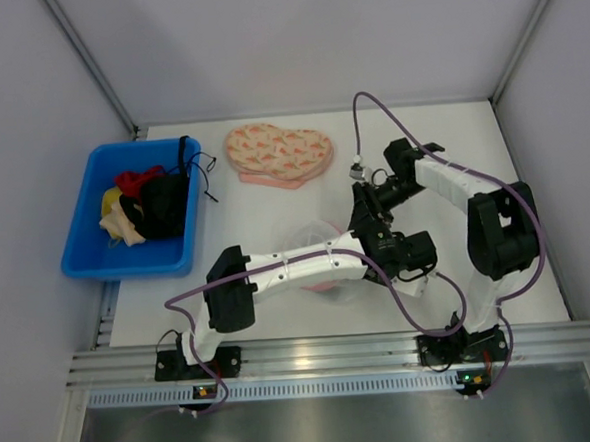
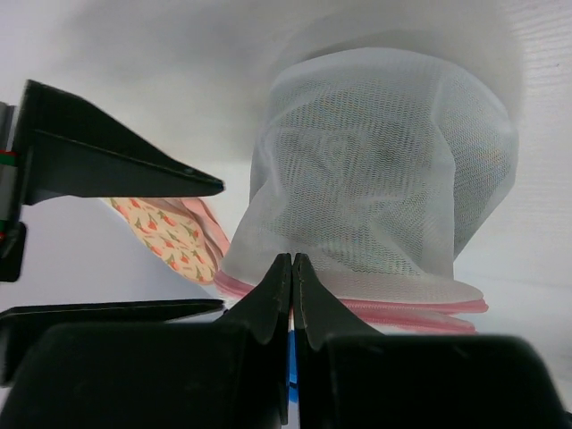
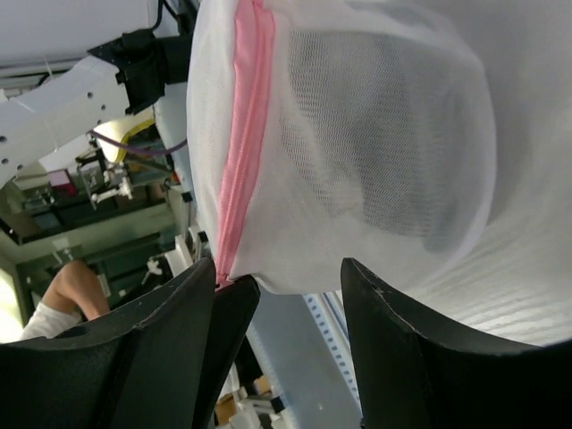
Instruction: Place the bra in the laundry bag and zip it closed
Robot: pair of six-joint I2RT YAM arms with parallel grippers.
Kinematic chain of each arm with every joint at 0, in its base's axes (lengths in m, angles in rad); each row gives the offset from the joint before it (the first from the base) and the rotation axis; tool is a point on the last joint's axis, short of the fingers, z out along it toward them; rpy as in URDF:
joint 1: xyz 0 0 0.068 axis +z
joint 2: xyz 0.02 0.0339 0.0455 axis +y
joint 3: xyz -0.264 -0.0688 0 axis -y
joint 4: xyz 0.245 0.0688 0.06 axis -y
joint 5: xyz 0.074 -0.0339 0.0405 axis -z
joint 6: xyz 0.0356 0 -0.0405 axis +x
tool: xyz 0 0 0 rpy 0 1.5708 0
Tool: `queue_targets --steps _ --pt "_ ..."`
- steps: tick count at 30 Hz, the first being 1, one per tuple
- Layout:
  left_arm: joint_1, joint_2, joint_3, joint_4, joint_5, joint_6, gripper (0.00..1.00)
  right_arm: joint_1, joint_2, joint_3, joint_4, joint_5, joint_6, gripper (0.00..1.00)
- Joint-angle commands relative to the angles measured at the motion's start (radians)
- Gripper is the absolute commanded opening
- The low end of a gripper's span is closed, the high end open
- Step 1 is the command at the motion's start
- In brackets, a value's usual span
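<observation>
The laundry bag (image 2: 384, 179), a white mesh dome with a pink zip rim (image 3: 241, 134), hangs lifted between both arms; in the top view it shows faintly under them (image 1: 314, 236). My left gripper (image 2: 292, 268) is shut on the pink rim. My right gripper (image 3: 273, 277) is open just under the bag, one finger (image 3: 170, 340) beside the left gripper's tips, the other (image 3: 402, 349) apart from the mesh. No bra shows through the mesh; the bag looks empty.
A blue bin (image 1: 85, 229) at the left holds a pile of clothes, one of them a black garment (image 1: 162, 204). A peach-pink patterned heart-shaped piece (image 1: 279, 154) lies at the back centre. Walls close in the table on three sides.
</observation>
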Motion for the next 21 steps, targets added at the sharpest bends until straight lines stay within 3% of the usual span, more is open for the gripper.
queue_targets --steps 1,5,8,11,12,14,21 --pt "0.005 0.007 0.041 0.027 -0.027 0.024 0.00 0.044 -0.050 -0.034 0.001 -0.059 -0.009 0.59" --pt "0.005 0.014 0.047 0.025 -0.022 0.030 0.00 0.067 -0.041 -0.039 0.032 -0.068 0.024 0.56" --pt "0.005 0.017 0.048 0.025 -0.017 0.033 0.00 0.080 -0.039 -0.036 0.061 -0.068 0.046 0.44" --pt "0.003 0.015 0.050 0.024 -0.001 0.031 0.00 0.087 -0.033 -0.030 0.084 -0.065 0.061 0.25" --pt "0.003 0.012 0.047 0.021 0.003 0.031 0.00 0.086 -0.033 -0.022 0.090 -0.063 0.063 0.10" --pt "0.000 0.006 0.035 0.022 0.009 0.025 0.00 0.087 -0.025 -0.014 0.107 -0.056 0.072 0.00" --pt "-0.046 -0.042 -0.053 0.019 0.058 -0.019 0.00 0.083 0.031 0.073 0.142 -0.042 0.073 0.00"
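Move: The right hand's open fingers nearly straddle the forward end of the laundry bag's pink zip, which lies about 2 cm back and 2 cm to its left, level with it. The bag's body lies some 8 cm back, 4 cm left and 7 cm below; the floral cloth about 19 cm ahead, 16 cm left and 13 cm below. From the left hand, still pinching the zip, that end is some 3 cm ahead and 1 cm left, at the same height; the zip's back end is roughly 9 cm back and 3 cm left. The right hand finishes its reach back and to the left, about 2.5 cm back and 2 cm left with hardly any wrist turn, bringing its open fingers over the zip's forward end, then shuts them fully to pinch the pink edge just ahead of the left fingertips. The left hand keeps its closed grip and holds the zip nearly still, then sinks about 1 cm at the very end as the right hand, now shut, eases some 1 cm forward, away from it. ##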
